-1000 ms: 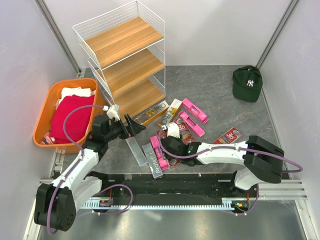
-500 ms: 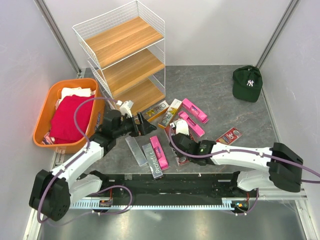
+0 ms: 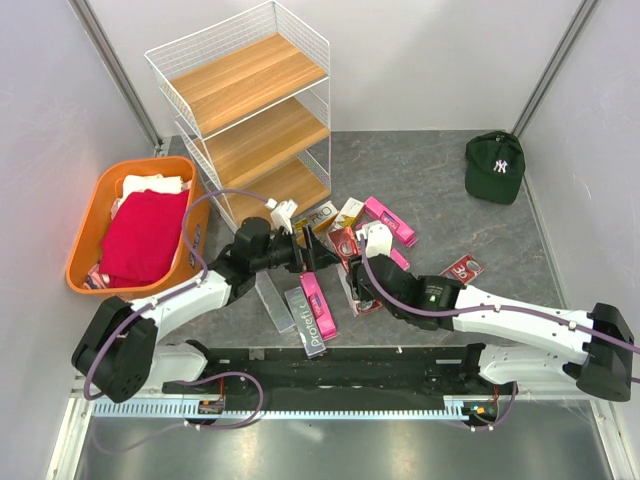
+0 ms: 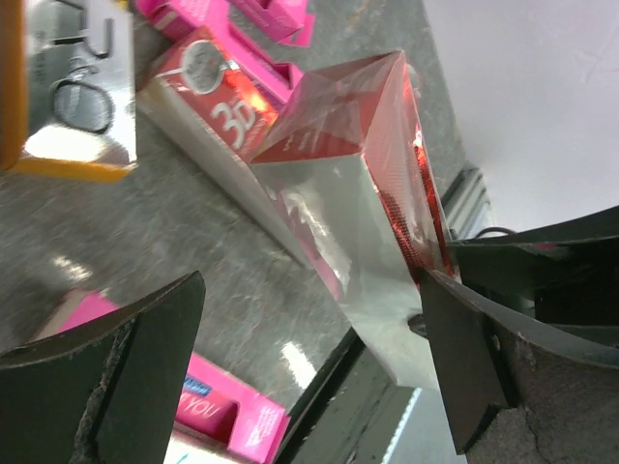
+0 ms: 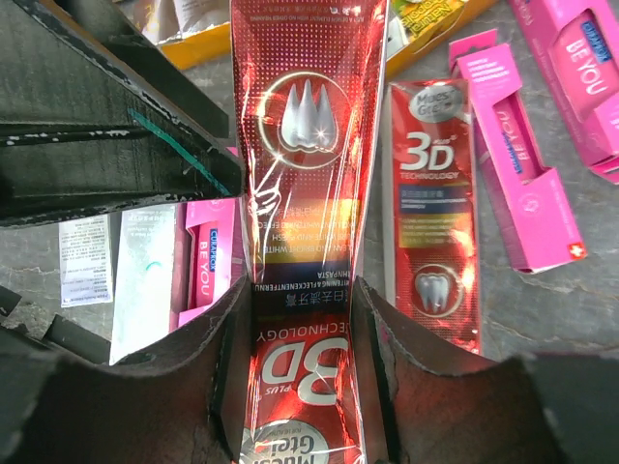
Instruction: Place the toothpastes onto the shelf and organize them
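Observation:
My right gripper (image 5: 302, 295) is shut on a dark red toothpaste box (image 5: 308, 193), which stands out ahead of its fingers above the pile. From above, that box (image 3: 341, 240) and the right gripper (image 3: 352, 262) sit mid-table. My left gripper (image 3: 312, 255) is open beside it. In the left wrist view the same red box (image 4: 358, 174) lies between the wide jaws of the left gripper (image 4: 309, 333), close to the right finger. Several toothpastes lie loose: pink ones (image 3: 390, 220) (image 3: 318, 297), a silver-grey one (image 3: 270, 298), and a red one (image 5: 433, 213). The shelf (image 3: 250, 110) holds nothing.
An orange basket (image 3: 95, 215) with red and white cloths stands left of the shelf. A dark green cap (image 3: 494, 167) lies at the back right. Another red box (image 3: 462, 269) lies alone to the right. Grey walls close in both sides.
The right gripper has closed on the dark red box and carried it up and to the right. The left arm has reached rightward, bringing its open jaws around that box.

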Controlling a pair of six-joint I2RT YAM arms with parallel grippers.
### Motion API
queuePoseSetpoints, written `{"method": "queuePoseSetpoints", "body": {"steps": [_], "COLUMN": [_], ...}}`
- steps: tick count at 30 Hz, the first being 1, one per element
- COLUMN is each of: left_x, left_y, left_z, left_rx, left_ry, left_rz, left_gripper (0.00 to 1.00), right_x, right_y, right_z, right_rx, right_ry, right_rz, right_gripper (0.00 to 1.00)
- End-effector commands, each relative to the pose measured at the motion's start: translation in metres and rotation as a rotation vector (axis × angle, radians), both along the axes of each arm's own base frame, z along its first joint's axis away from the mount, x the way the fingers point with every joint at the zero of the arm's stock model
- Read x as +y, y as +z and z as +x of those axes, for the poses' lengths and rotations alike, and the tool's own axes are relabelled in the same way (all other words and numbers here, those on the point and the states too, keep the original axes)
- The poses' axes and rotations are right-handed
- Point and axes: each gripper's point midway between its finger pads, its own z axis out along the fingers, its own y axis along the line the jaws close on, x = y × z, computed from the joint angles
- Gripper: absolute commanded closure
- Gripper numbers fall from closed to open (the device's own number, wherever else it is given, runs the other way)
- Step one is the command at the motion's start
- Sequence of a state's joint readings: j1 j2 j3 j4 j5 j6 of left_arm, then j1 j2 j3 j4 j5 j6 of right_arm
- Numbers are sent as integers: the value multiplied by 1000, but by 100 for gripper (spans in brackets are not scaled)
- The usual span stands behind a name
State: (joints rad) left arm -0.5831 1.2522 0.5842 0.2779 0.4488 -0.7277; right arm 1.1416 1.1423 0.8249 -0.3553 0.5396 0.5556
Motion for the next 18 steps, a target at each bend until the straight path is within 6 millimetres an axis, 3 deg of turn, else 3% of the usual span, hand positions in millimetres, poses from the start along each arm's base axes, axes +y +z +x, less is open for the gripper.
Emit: {"method": "queuePoseSetpoints", "body": {"steps": [1, 8, 11, 15, 17, 18], "left_x": [-22, -37, -43, -48, -49, -49], "left_y": [42, 58, 56, 55, 56, 56], "left_z": [10, 6, 4, 2, 1, 1], "left_rx": [-78, -97, -83, -69, -64, -61], "left_ry": [-22, -64, -92, -117, -119, -121], "left_rz": [-138, -219, -226, -255, -270, -273], "left_gripper": [0, 2, 14, 47, 56, 65], "right_x": [13, 19, 20, 21, 20, 20], "right_y": [46, 44, 51, 63, 67, 68], "right_z": [6, 1, 1, 1, 2, 3], "right_rx": [-68, -47, -61, -86, -95, -100], "right_ry": [14, 46, 52, 56, 52, 53], "right_rz": [114, 134, 170, 207, 213, 218], "right_gripper": [57, 57, 57, 56, 54, 53]}}
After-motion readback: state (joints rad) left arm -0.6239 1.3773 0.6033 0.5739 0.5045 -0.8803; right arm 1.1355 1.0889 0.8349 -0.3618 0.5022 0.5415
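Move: The right hand already holds the red 3D toothpaste box. The box's raised free end is about 5 cm to the left hand's right, 1 cm ahead and 2 cm above it, and some 6 cm ahead, 4 cm left and 3 cm above the right hand. On the table about 11 cm below the left hand lie a second red box 12 cm right and 1 cm ahead, a yellow box 10 cm ahead and 5 cm right, and a pink box straight back 9 cm. The left fingers close from wide open to about half and pinch the free end of the red 3D box, after the hand slides some 4 cm right towards it while rising about 3 cm and tipping its fingertips up roughly 10 degrees. The right hand keeps its grip on the box and lifts it about 2 cm. ##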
